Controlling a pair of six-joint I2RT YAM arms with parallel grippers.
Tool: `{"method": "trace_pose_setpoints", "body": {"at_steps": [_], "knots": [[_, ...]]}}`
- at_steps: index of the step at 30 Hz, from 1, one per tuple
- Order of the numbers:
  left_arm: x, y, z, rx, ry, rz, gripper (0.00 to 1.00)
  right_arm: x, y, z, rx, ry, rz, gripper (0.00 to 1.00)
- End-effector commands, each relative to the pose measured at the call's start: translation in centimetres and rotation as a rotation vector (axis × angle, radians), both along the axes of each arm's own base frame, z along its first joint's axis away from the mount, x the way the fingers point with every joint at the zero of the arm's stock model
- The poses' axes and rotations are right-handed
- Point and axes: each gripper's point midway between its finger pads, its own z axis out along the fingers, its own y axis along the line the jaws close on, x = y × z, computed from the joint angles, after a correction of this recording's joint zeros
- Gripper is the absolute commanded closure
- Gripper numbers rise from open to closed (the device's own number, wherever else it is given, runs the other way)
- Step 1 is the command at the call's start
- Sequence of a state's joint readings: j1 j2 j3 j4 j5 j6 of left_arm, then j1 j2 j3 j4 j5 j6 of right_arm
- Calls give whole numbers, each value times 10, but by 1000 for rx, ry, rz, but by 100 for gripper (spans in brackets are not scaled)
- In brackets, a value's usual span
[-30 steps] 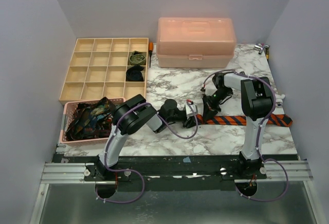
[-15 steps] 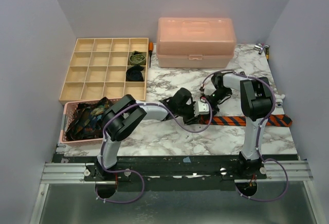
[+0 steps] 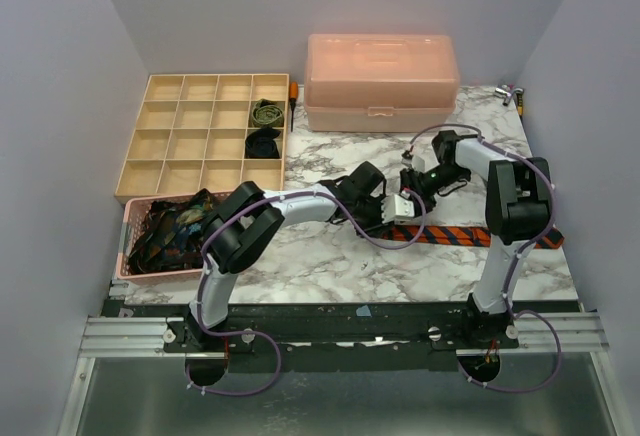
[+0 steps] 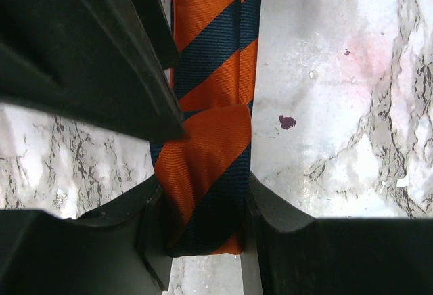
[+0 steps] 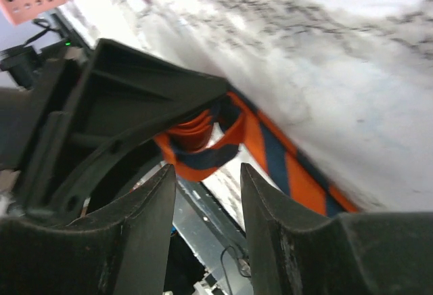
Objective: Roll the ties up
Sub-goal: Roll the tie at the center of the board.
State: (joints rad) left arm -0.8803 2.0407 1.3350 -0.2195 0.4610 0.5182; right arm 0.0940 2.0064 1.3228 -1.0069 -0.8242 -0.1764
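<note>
The orange-and-navy striped tie (image 3: 470, 236) lies flat along the marble table (image 3: 330, 256), its left end turned over into a small roll. My left gripper (image 3: 393, 218) is shut on that rolled end (image 4: 206, 187), with the fabric pressed between both fingers (image 4: 298, 247). Just behind it my right gripper (image 3: 413, 188) hangs open. In the right wrist view its fingers (image 5: 145, 234) stand apart, short of the roll (image 5: 203, 147), with nothing between them. Two rolled ties, an olive one (image 3: 266, 112) and a black one (image 3: 263, 143), sit in the compartment tray (image 3: 205, 103).
A pink basket (image 3: 128, 228) of loose dark ties stands at the left front. A pink lidded box (image 3: 380, 81) stands at the back. Small tools (image 3: 510, 94) lie in the back right corner. Purple cables loop round both arms.
My right gripper has opened, let go of the tie and drawn back. My left gripper has stayed closed on the tie's rolled end and turned.
</note>
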Motion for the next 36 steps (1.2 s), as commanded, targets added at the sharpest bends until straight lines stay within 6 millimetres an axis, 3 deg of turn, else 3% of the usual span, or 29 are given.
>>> {"method": "trace_pose_setpoints", "body": {"at_steps": [1,4,8,13,14,16,19,24,25,26,27,30,32,34,36], "knots": [[-40,80,-79,377,143,11,91,-4,20,27,163,-41,-2,52],[-41,80,-80,380,147,9,90,-5,25,26,194,-15,-9,51],[-40,79,-80,379,148,11,88,-17,25,0,135,34,16,54],[-42,77,-79,371,161,16,86,-26,16,-28,52,57,41,68],[-43,77,-80,369,166,19,84,-25,15,-31,39,52,43,79],[-45,74,-78,349,183,23,78,-19,10,-38,-10,30,39,98],[-43,64,-68,265,184,43,56,-9,-3,-52,-121,2,46,100],[-24,42,-25,-15,161,114,32,-7,-24,-75,-264,-1,60,100],[-21,39,-14,-77,147,127,23,-7,-27,-79,-285,2,60,100],[-16,34,-2,-143,129,131,6,-7,-30,-82,-306,1,62,100],[-13,32,11,-206,114,128,2,-8,-31,-85,-321,2,67,100],[4,26,48,-401,8,213,1,-9,-35,-90,-375,-19,100,100],[1,26,75,-562,-65,180,2,-10,-34,-91,-408,-51,131,100],[-5,30,86,-662,-55,216,2,-12,-32,-93,-431,-70,155,100],[-9,25,83,-646,49,209,2,-14,-29,-94,-449,-79,174,100]]}}
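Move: The left hand already pinches the tie roll by its two edges, the roll's middle right at its fingertips. From the right hand, half open above, the roll lies about 3 cm to the left, 2 cm back and 3 cm down. The unrolled tie's middle is some 17 cm to the right hand's right, 2 cm back and 5 cm below, and the pink case stands about 28 cm ahead of it and 5 cm left. The right hand first lifts about 2 cm and swings 2 cm left over the tie roll, then comes back about 2 cm and down some 6 cm from its top, shutting its fingers on the way and shifting 2 cm right again, until the closed tips bear on the tie close against the roll's right side. The left hand keeps its pinch on the roll meanwhile and only late in this opens wide, lets go and draws off about 5 cm to the left, rising a little and tilting its fingers some 20 degrees nearer to level, pointing right. ##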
